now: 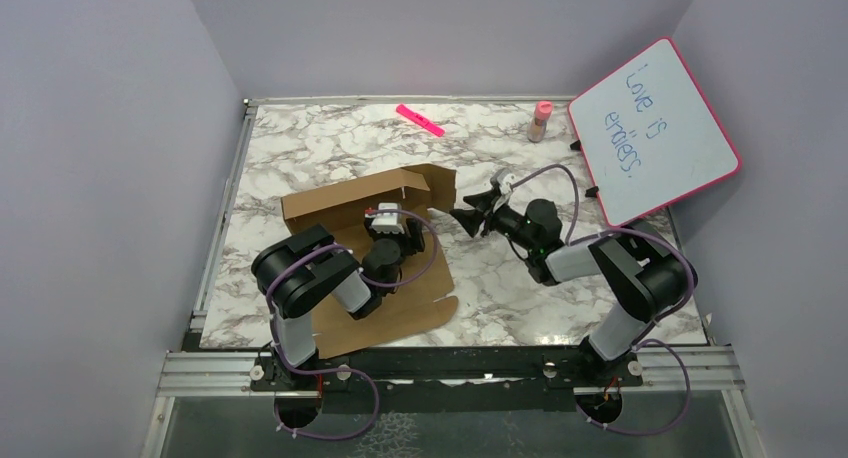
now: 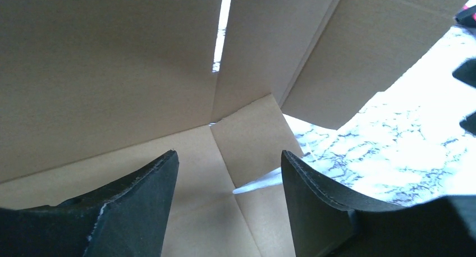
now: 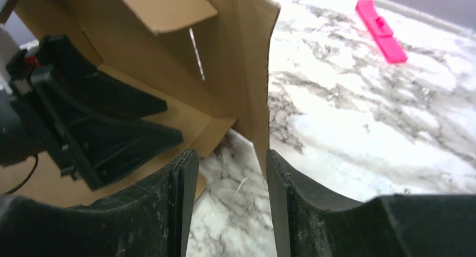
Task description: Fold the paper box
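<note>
The paper box (image 1: 340, 200) is brown cardboard, half folded, with its back wall and right flap standing and a flat panel toward me. My left gripper (image 1: 400, 223) is inside it, open, hovering over the box floor (image 2: 196, 156) with nothing between its fingers (image 2: 151, 201). My right gripper (image 1: 462, 218) is just right of the box, open, with marble showing between its fingers (image 3: 185, 195). The standing right flap (image 3: 250, 72) ends just beyond the right fingertip, untouched. In the right wrist view the left gripper's black fingers (image 3: 112, 122) show inside the box.
A pink-framed whiteboard (image 1: 655, 128) leans at the back right. A small pink-capped bottle (image 1: 541, 121) stands beside it, and a pink clip (image 1: 420, 120) (image 3: 381, 30) lies at the back. Grey walls close in the marble table (image 1: 560, 268).
</note>
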You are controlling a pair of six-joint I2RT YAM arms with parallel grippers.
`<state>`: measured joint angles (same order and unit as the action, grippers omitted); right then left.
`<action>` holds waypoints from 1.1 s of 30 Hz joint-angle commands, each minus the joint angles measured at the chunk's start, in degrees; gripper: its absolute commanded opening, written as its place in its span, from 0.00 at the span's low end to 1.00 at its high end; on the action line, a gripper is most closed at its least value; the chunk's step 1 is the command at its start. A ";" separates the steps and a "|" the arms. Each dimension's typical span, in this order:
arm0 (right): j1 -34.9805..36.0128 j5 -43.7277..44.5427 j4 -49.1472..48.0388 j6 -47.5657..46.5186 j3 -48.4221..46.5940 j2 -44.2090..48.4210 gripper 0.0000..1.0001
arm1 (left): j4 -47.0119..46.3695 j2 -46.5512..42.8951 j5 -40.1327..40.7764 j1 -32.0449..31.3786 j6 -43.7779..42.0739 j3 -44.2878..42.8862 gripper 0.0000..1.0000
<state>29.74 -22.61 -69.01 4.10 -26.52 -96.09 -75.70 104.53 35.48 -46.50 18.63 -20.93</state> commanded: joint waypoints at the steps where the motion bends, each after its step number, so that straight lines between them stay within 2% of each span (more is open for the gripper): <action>1: 0.24 1.64 0.96 -1.98 -4.93 -0.26 0.54 | -3.42 -0.67 -4.02 0.10 -0.58 0.70 0.71; 8: 0.23 -0.45 2.49 -3.39 -10.60 -5.65 0.52 | -2.24 -0.58 -5.63 0.10 -2.42 0.18 0.80; 13: 0.28 -3.05 4.06 -3.57 -12.08 -6.37 0.36 | 1.36 0.01 -6.39 0.10 -4.92 -2.01 0.86; 16: 0.29 -3.50 4.35 -3.50 -11.42 -5.62 0.22 | 3.63 0.87 -6.50 0.09 -6.50 -3.76 0.89; 22: 0.41 -3.03 5.61 -3.57 -8.32 -3.15 0.06 | 6.55 1.11 -5.65 0.03 -7.88 -5.85 0.92; 33: 1.42 -0.82 6.03 -5.59 -5.82 -0.37 0.02 | 9.36 2.59 -3.76 -3.21 -9.60 -8.38 0.94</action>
<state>30.46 -24.49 -63.48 -0.34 -33.30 -98.26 -67.37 106.13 30.50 -47.83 10.61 -28.27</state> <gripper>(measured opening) 0.042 0.935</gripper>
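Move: Ahead and to the left of the right hand stands the box's right end flap, its middle about 4 cm farther out, 3 cm to the left and roughly level with it. The small floor tab lies some 3 cm ahead of that hand, 7 cm left and 10 cm below; the box's top tab is about 4 cm ahead, 9 cm left and 5 cm above. From the left hand, the end flap is about 5 cm ahead, 8 cm right and 3 cm up, and the small floor tab 4 cm ahead, 3 cm right and 5 cm down. Rising and reaching about 4 cm forward with some left, the right hand goes up to the end flap, then sinks and draws back about 2 cm while its fingers shut and pinch the flap's free edge. The left hand, inside the box, slides nearly 4 cm right towards the flap, opening wide and turning slightly clockwise. ##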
